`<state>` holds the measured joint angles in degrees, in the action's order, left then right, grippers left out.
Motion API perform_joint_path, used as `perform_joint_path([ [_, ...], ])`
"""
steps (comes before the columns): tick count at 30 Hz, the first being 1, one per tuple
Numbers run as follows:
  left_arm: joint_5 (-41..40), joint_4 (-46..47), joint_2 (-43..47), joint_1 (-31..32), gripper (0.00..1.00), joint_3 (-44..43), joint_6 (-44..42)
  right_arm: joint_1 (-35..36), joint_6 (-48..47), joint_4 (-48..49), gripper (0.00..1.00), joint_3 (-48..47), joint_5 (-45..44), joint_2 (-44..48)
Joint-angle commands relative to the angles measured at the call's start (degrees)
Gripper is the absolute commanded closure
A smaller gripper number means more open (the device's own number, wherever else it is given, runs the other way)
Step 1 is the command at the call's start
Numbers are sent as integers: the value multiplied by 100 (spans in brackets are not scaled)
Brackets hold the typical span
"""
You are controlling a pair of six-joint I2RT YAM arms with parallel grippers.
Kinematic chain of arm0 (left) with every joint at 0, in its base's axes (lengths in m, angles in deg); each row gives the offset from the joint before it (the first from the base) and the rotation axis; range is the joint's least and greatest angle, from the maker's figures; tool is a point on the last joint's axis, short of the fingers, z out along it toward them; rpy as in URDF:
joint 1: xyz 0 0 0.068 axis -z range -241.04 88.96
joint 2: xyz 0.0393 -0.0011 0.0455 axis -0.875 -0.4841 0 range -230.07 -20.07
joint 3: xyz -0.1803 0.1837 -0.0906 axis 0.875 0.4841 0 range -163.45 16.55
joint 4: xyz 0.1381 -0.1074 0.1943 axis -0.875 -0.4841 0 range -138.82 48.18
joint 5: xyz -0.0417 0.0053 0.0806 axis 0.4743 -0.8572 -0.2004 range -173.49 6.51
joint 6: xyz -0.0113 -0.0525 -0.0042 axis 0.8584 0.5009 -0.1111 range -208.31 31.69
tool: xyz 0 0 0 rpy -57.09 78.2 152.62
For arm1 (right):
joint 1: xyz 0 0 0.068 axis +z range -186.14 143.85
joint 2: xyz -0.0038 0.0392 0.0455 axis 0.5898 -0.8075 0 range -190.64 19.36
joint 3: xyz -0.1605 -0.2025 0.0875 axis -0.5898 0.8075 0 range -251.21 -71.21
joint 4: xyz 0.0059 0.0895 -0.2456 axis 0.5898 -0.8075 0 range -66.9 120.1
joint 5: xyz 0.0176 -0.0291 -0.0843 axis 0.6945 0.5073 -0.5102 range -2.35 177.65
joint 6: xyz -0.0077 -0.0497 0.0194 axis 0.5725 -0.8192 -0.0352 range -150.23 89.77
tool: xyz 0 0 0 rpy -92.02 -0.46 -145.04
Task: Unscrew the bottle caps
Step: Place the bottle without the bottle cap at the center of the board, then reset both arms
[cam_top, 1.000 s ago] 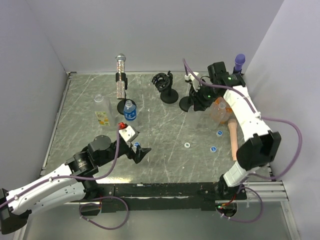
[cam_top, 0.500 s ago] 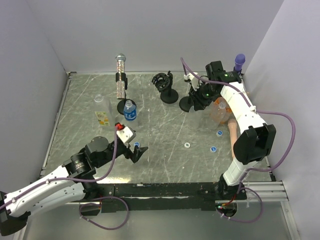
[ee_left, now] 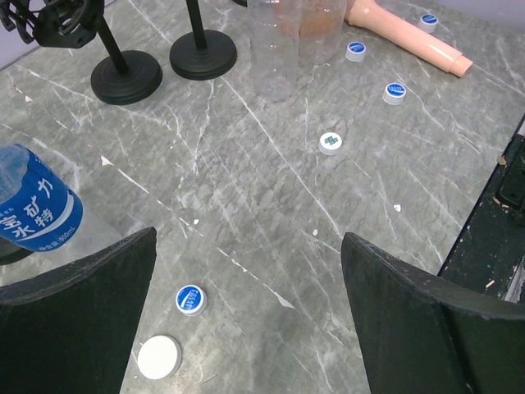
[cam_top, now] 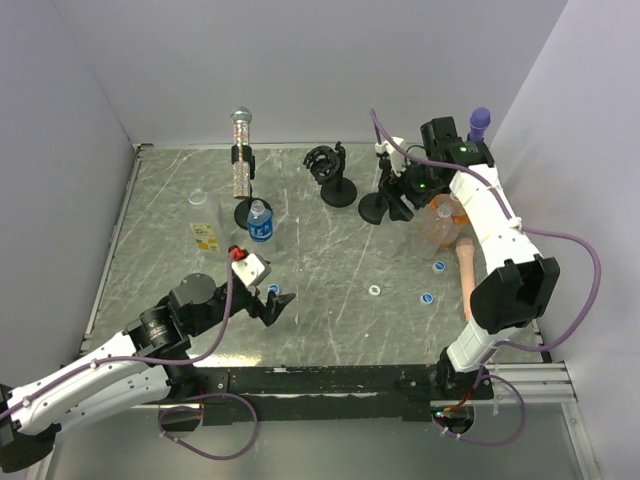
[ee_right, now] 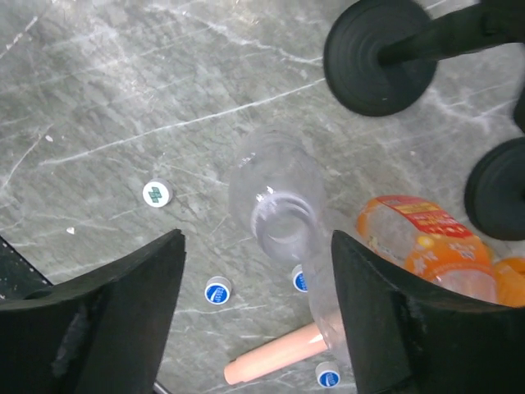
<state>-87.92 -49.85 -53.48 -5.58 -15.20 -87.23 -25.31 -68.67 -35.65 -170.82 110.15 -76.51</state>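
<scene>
My right gripper (ee_right: 257,250) stands open right above a clear bottle (ee_right: 279,205) whose neck is open, nothing between its fingers. An orange bottle (ee_right: 418,246) stands next to it. Several blue caps (ee_right: 217,290) and a white cap with a green mark (ee_right: 156,194) lie loose on the table. In the top view my right gripper (cam_top: 398,192) is at the back right by the orange bottle (cam_top: 440,222). My left gripper (cam_top: 275,303) hangs open and empty over a blue cap (ee_left: 189,299) and a white cap (ee_left: 158,356). The blue-labelled bottle (cam_top: 259,222) stands uncapped; a yellow-green-labelled bottle (cam_top: 204,232) stands to its left.
Black round stand bases (cam_top: 340,193) stand at the back, one (cam_top: 375,208) close beside my right gripper. A silver glitter microphone (cam_top: 240,150) is on a stand at the back left, a purple one (cam_top: 480,120) in the back right corner. A peach handle (cam_top: 467,275) lies at the right.
My right gripper has gone from shut to open above the clear bottle and shifted slightly right. The left arm has barely moved.
</scene>
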Motion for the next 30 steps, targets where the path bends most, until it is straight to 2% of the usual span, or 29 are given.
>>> perform_joint_path([
  [1,-129,214,194,-18,3,19,41,-107,20,-95,18,-436,0,569],
  [6,-208,215,274,-27,3,-208,340,-169,73,-157,12,-629,61,903],
  [12,-857,-444,-226,-149,3,-1639,735,-388,336,124,1,-533,376,1755],
  [18,-1077,-1217,-938,-843,3,-3405,1122,-1056,1362,861,1,-51,1239,2932],
  [21,-965,-1718,-1386,-1509,3,-4135,1166,-1521,2101,1388,1,353,1467,3582],
  [24,-316,-2087,-1817,-2405,3,-4593,1271,-1654,3058,2161,1,977,891,4233],
  [26,11,-2176,-1941,-2732,3,-4840,1359,-1654,3446,2417,1,1224,337,4629],
  [30,73,-2273,-1933,-2769,3,-5174,1360,-1654,3835,2332,1,1252,-815,5043],
])
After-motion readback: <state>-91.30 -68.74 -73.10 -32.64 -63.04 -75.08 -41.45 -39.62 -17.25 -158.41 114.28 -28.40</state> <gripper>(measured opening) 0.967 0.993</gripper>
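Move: Directly under the right fingers, already loosened around its neck, stands the clear capless bottle, its middle about 9 cm below the hand and some 2 cm to the left. The black stand is roughly 7 cm left of it and 7 cm farther out; the group of clear and orange bottles is about 10 cm to its right, level with it. From the left hand the capless bottle lies about 20 cm ahead and 27 cm right; the blue-label bottle some 20 cm ahead, 5 cm left. Lifting off the released bottle, the right hand opens fully and rises about 22 cm, first almost straight up, then also back some 13 cm and a little right, its fingers tipping up from steep towards level. After a short wait the empty, wide-open left hand climbs as far, also going forward and left about 10 cm each while swinging some 30 degrees counter-clockwise. ##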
